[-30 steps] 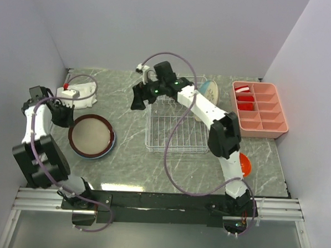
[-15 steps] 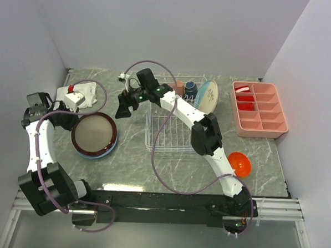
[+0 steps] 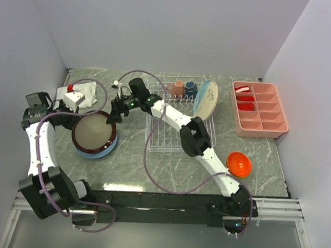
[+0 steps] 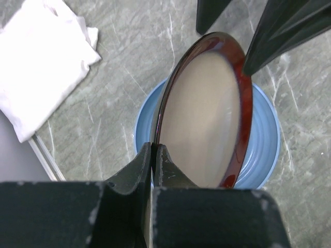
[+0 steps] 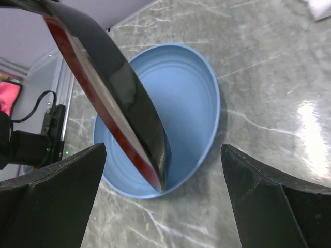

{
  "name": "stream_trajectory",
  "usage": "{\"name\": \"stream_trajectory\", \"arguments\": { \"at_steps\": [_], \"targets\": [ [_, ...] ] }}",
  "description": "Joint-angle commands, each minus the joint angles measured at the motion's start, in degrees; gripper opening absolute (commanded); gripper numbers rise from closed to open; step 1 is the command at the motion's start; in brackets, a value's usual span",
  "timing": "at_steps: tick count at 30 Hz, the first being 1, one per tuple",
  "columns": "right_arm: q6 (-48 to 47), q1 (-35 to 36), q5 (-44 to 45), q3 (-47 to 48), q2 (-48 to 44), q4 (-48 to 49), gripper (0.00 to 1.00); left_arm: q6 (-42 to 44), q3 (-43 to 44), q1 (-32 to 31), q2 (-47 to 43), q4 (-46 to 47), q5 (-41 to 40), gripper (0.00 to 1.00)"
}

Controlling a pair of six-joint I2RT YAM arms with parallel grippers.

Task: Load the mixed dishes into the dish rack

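Note:
My left gripper (image 4: 154,155) is shut on the near rim of the dark maroon-rimmed plate (image 4: 207,119), which is tipped up off a blue plate (image 4: 264,144) lying under it. In the top view this plate (image 3: 94,132) is left of the dish rack (image 3: 179,127), with the left gripper (image 3: 72,121) at its left edge. My right gripper (image 3: 112,117) hangs open at the plate's far right edge; the plate's dark underside (image 5: 116,82) rises just beyond its spread fingers (image 5: 51,196). A cream-and-light-blue plate (image 3: 205,99), a dark blue mug (image 3: 191,90) and a pink mug (image 3: 178,88) stand in the rack.
An orange bowl (image 3: 238,164) sits on the table right of the right arm. A pink compartment tray (image 3: 259,108) lies at the far right. A white folded cloth (image 3: 81,93) lies at the back left, close behind the left gripper.
The right arm has swung left from over the rack to the maroon-rimmed plate, jaws still open. The left gripper already held the plate's left rim and has tipped it up.

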Motion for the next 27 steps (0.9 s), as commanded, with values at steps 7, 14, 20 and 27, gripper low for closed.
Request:
{"name": "stream_trajectory", "arguments": {
  "at_steps": [7, 14, 20, 27],
  "targets": [
    [12.3, 2.3, -6.3, 0.4, 2.1, 18.7, 0.83, -2.9, -0.5, -0.1, -4.1, 4.7, 6.0, 0.01],
    [16.5, 2.7, -9.2, 0.6, 3.8, 23.3, 0.37, -3.4, -5.9, 0.0, -3.8, 11.5, 2.2, 0.01],
    [14.7, 2.7, -11.0, 0.4, 3.7, 20.5, 0.27, -7.0, -8.8, 0.0, -4.2, 20.4, -2.1, 0.01],
    [9.5, 2.4, -9.4, 1.1, 0.9, 13.0, 0.0, -13.5, -8.1, 0.0, -4.7, 27.8, -6.9, 0.01]
  ]
}}
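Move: Near the right hand, the middle of the brown-rimmed plate, which the left hand still holds tilted, is about 8 cm to the left, 6 cm back and 2 cm lower. The blue plate lies on the table some 9 cm left, 6 cm back and 11 cm down, and the white towel roughly 18 cm left and 12 cm ahead. From the left hand, the brown-rimmed plate's middle is about 7 cm right, 2 cm back and 5 cm below. Reaching about 3 cm left and back to the front-right rim of the brown-rimmed plate, the right hand lifts slightly on the way, closes from wide open to pinch the rim with one finger on its face and one behind, then sinks again. The left hand keeps its grip and, after a tiny rise, lowers its side of the plate about 3 cm. ##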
